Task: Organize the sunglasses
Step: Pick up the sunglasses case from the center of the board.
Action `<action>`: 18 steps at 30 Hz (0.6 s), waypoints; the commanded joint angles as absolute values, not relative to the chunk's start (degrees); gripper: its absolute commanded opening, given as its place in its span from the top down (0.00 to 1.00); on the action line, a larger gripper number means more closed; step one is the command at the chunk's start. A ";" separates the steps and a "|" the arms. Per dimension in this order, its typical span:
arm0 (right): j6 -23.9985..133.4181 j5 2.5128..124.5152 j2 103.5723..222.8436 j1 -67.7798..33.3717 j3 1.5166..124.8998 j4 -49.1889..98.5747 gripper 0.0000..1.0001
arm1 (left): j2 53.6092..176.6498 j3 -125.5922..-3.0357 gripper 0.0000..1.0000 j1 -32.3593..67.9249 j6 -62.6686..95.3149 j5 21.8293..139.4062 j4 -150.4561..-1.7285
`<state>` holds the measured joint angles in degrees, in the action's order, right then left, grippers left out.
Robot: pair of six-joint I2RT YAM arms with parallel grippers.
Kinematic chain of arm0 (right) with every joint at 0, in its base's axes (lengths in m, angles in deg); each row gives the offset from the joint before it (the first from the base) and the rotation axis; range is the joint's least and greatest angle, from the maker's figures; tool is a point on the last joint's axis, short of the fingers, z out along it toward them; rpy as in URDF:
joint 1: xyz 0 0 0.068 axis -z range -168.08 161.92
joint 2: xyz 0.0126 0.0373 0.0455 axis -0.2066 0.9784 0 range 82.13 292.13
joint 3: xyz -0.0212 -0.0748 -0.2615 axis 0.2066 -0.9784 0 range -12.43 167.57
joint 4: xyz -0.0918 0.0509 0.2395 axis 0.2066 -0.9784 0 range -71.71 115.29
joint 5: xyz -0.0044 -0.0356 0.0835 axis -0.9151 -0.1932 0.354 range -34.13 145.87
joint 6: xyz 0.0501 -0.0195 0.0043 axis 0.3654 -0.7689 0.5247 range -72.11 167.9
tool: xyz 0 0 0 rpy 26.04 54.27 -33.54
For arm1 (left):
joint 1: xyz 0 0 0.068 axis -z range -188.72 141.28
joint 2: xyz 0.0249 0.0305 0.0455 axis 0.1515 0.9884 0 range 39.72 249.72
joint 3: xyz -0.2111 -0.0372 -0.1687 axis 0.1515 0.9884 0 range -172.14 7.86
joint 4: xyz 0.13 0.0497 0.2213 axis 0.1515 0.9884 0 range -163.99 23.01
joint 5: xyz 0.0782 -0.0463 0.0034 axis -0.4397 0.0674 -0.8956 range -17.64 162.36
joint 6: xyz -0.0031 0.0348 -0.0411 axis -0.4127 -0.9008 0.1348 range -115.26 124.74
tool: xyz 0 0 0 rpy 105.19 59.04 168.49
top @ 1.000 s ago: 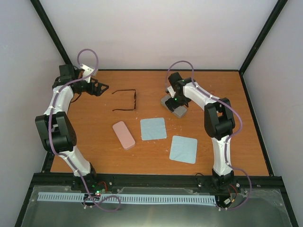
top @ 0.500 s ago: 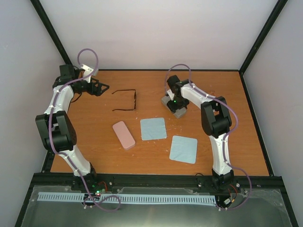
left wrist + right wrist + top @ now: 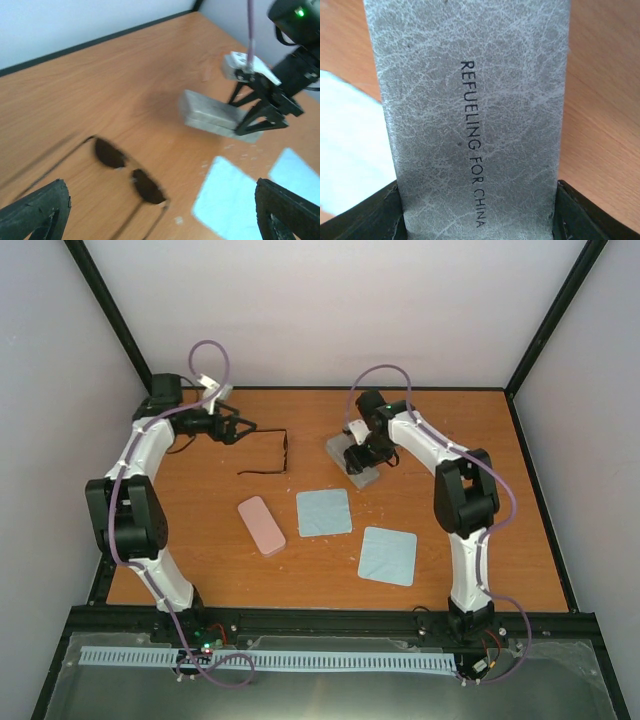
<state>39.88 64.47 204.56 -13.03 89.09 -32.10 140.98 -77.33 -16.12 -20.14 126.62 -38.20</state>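
Dark thin-framed sunglasses [image 3: 286, 451] lie unfolded on the wooden table, left of centre at the back. In the left wrist view their dark lenses [image 3: 131, 172] are blurred and sit ahead of my left gripper [image 3: 160, 202]. That left gripper [image 3: 241, 427] stands open well above the table, holding nothing. My right gripper [image 3: 364, 451] is shut on a grey oblong case [image 3: 345, 454]. In the right wrist view the case [image 3: 470, 100], printed "REFUELING FOR CHINA", fills the gap between both fingers [image 3: 365, 220].
A pink case [image 3: 261, 525] lies at front left of centre. Two pale blue cloths lie flat, one [image 3: 324, 512] in the middle and another [image 3: 388, 555] nearer the front right. Black frame posts stand at the table's back corners.
My left arm has swung right, bringing its open gripper nearer the sunglasses, but still high above them. My right gripper has closed on the grey case and shifted it slightly left.
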 commanded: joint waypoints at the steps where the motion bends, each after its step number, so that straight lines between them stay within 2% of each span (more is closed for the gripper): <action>1: 42.90 80.98 193.94 -13.48 88.60 -27.84 0.97 | 140.55 -75.93 0.01 -11.21 -13.74 135.65 -40.57; 6: 48.17 99.81 189.50 -12.46 82.80 -16.39 0.97 | 140.22 -75.36 0.00 -7.05 -11.25 138.58 -43.20; 9: 50.70 106.32 189.65 -12.55 81.91 -12.96 0.97 | 139.25 -74.36 0.01 -5.29 -8.22 138.29 -46.66; 18: 54.12 107.30 185.98 -13.14 77.95 -7.52 0.97 | 138.11 -73.34 0.01 -1.13 -3.01 137.52 -52.71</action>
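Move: The sunglasses case is already pinched in my right hand and just off the board. My open left gripper, where I'm taking it, is about 28 cm to the left, 4 cm farther out and 16 cm higher. From my left hand the case lies some 27 cm right, 4 cm back and 16 cm below, with the sunglasses about 20 cm beneath it, 3 cm right and 1 cm back. The nearer blue cloth is 15 cm back, 7 cm left and 6 cm below my right hand. Keeping my pinch on the case, I lift it quickly with my right hand by about 14 cm, swinging it left and a little back towards my left gripper while my wrist rolls some 45 degrees, so the fingers swing from straight down to down-left. My open left hand reaches right to meet it, drawing slightly back and turning a little clockwise. ##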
